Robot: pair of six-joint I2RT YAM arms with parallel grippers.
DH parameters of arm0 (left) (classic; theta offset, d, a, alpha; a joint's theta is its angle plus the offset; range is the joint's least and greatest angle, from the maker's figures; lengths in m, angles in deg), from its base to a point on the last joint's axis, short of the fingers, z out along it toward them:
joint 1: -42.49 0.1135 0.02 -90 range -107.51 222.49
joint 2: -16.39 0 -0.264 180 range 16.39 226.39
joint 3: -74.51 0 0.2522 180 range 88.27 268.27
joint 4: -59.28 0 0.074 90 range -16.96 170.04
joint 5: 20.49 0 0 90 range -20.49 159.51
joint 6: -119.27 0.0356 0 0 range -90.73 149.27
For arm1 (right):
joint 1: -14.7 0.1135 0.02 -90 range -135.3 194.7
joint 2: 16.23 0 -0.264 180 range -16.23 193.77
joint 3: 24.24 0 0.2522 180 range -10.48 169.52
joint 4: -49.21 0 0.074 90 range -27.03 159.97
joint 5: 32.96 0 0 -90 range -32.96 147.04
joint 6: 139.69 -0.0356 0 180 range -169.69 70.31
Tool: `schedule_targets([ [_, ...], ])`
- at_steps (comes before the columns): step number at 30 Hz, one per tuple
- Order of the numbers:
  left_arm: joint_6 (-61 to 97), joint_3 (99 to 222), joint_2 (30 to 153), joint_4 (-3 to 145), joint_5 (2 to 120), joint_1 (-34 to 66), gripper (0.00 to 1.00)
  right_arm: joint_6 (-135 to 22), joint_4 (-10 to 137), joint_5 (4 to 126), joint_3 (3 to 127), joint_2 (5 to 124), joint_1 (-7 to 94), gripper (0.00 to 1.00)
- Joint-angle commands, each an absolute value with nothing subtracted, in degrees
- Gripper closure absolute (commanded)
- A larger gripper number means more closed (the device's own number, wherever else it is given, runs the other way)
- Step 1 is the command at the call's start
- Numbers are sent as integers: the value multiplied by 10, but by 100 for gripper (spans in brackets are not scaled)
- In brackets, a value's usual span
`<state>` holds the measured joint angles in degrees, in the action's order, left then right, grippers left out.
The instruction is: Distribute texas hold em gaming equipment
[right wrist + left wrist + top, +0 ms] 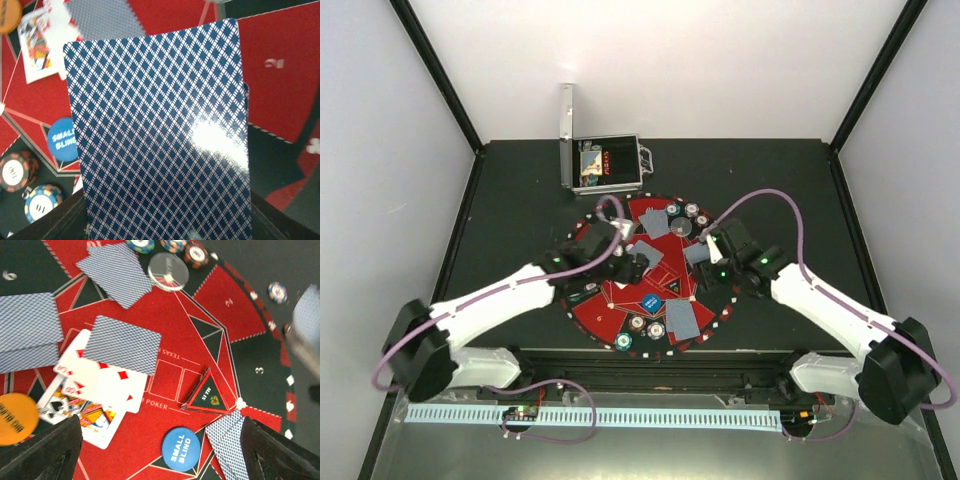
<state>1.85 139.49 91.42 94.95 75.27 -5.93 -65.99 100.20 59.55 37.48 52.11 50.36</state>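
Note:
In the left wrist view my left gripper (162,460) stands open over the mat, nothing between its fingers (45,450). Below it lie a blue "small blind" disc (181,448), a triangular "all in" marker (209,396) and face-up cards (97,390) with a face-down card (122,344) on top. An orange "big blind" disc (15,418) lies at the left, a clear disc (168,271) and chips (196,254) at the top. My right gripper (167,230) is shut on blue-backed playing cards (160,135) that fill its view. Chips (42,201) lie lower left.
The round red-and-black mat (610,310) lies mid-table with dealt cards (680,318) and chip piles (692,212) round its rim. An open silver case (605,165) stands behind it. Both arms (490,300) reach in from the near edge; white walls close three sides.

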Motion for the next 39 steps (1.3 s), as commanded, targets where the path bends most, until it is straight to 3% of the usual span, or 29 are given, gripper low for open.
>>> schedule_targets([
  [1,-47,1341,806,907,610,15,12,-623,982,622,380,545,550,38],
  [6,-62,1313,760,886,417,79,13,-594,977,628,395,570,620,38],
  [12,-8,1364,846,961,250,93,18,-577,963,647,412,579,669,38],
  [22,-6,1361,911,922,213,95,21,-560,962,662,428,579,686,38],
  [30,-5,1348,922,922,262,100,35,-554,960,671,428,576,690,38],
  [39,-21,1334,937,893,265,103,44,-550,958,676,430,581,692,38],
])
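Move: From the left gripper the deck in the right fingers lies about 12 cm to the right, 2 cm ahead and 2 cm lower. On the table some 13 cm below it, the small blind button is 3 cm back and 2 cm right, the all-in triangle 1 cm ahead and 7 cm right, and the lone flop card 8 cm straight ahead. From the right hand the small blind button lies 12 cm left, 2 cm back and 11 cm down. Carry the deck in the still-gripped right fingers about 12 cm left and back, over the small blind button towards the left gripper, turning some 30 degrees counter-clockwise. Lift the open left gripper up and left out of the way, then draw it back and down, swinging its fingers rightward to the deck's near corner and partly closing them around that corner. ##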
